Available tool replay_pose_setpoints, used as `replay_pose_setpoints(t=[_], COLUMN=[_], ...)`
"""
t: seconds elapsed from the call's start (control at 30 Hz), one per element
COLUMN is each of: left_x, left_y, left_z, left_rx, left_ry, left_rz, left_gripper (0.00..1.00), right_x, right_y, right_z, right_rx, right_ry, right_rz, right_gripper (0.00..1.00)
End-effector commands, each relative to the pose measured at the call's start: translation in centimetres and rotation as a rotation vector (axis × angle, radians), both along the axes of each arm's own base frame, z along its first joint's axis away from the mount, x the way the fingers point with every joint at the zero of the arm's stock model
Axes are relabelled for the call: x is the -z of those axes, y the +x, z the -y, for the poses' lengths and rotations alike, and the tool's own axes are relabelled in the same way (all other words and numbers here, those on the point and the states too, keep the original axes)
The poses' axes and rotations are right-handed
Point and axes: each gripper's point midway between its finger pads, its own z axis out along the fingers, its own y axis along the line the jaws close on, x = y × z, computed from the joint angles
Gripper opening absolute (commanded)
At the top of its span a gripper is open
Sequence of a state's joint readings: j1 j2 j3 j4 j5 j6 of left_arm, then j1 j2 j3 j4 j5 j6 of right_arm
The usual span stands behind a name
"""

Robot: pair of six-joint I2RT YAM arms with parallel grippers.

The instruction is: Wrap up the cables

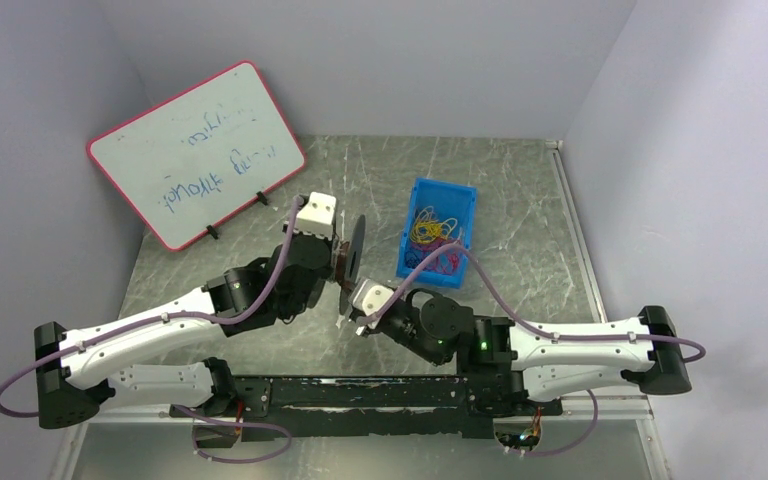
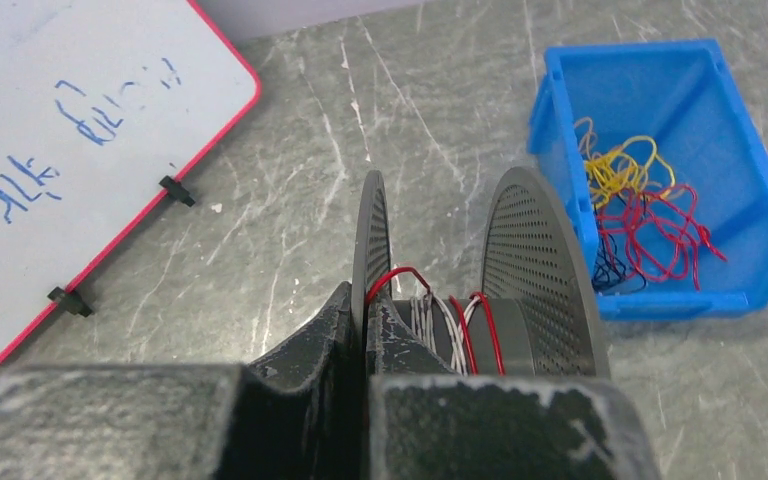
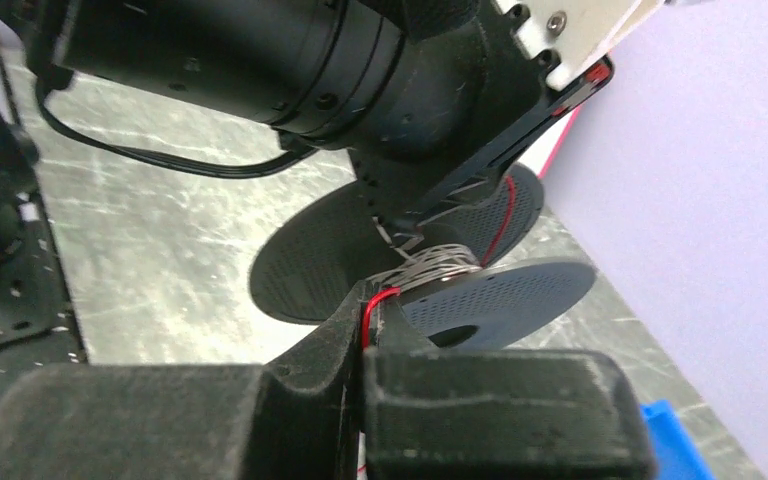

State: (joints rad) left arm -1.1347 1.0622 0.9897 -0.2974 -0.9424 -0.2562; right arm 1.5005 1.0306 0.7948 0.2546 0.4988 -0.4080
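Observation:
A black spool with perforated flanges (image 2: 535,260) is held in the air over the table's middle (image 1: 354,250). My left gripper (image 2: 367,320) is shut on its left flange (image 2: 372,235). A thin red cable (image 2: 397,273) crosses that flange's rim and makes a couple of turns on the hub beside grey turns (image 2: 440,325). In the right wrist view the spool (image 3: 520,285) lies just ahead of my right gripper (image 3: 368,310), which is shut on the red cable (image 3: 380,294) close to the hub. From above, the right gripper (image 1: 348,312) sits just below the spool and the left gripper (image 1: 340,262).
A blue bin (image 1: 460,195) with a tangle of yellow, red and blue wires (image 1: 432,235) stands right of the spool, seen also in the left wrist view (image 2: 560,100). A red-framed whiteboard (image 1: 195,150) leans at the back left. The left arm's wrist (image 3: 260,50) fills the top of the right wrist view.

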Motion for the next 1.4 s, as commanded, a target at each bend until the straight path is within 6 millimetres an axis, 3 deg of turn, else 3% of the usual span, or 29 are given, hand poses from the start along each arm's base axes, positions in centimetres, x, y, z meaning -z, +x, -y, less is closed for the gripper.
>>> replay_pose_setpoints(t=[0.0,0.23,0.43,0.57,0.8,1.03,1.37], left_x=[2.1,2.0,1.4,1.5,2.0,0.5,-4.4], left_y=[-0.6,-1.6,-2.1,-2.6,-4.4,-5.6,-8.4], left_z=[-0.2,0.3,0.1,0.4,1.5,1.1,-0.5], left_rx=[0.078,0.178,0.226,0.27,0.417,0.478,0.601], left_ry=[0.124,0.175,0.192,0.203,0.194,0.147,0.027], left_rz=[-0.057,-0.09,-0.091,-0.11,-0.14,-0.12,-0.033], left_gripper=[0.07,0.07,0.07,0.07,0.07,0.07,0.07], right_x=[-6.3,-5.9,-5.7,-6.2,-5.5,-1.1,6.0], right_y=[2.2,6.4,8.7,10.4,15.4,18.8,19.7], right_z=[1.6,3.7,5.3,6.4,9.3,11.7,14.0], right_rx=[0.078,0.127,0.222,0.298,0.474,0.576,0.571], right_ry=[0.089,-0.019,-0.109,-0.094,-0.04,0.007,0.148], right_rz=[0.123,0.108,0.15,0.162,0.088,-0.08,-0.306], right_gripper=[0.0,0.0,0.0,0.0,0.0,0.0,0.0])
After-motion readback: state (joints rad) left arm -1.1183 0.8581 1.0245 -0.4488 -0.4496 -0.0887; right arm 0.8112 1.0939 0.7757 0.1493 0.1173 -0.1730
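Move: The spool already hangs from the left gripper by its left flange. Its drum is about 4 cm to the right of that hand, 2 cm ahead and 4 cm below. From the right gripper, which pinches the red cable, the drum lies some 12 cm ahead, 3 cm left and 6 cm below, with the right flange straight ahead at 11 cm and 5 cm lower. The blue box stands roughly 26 cm ahead, 18 cm right and 27 cm below the right hand. Keep the red cable pinched and carry the right gripper forward about 16 cm and to the right, past the right flange to its far rim, sinking over the second half while turning clockwise and finally tipping down. Meanwhile keep the left gripper shut on the left flange, draw it back some 5 cm, lift it slightly near the end and turn it clockwise nearly 30 degrees. ##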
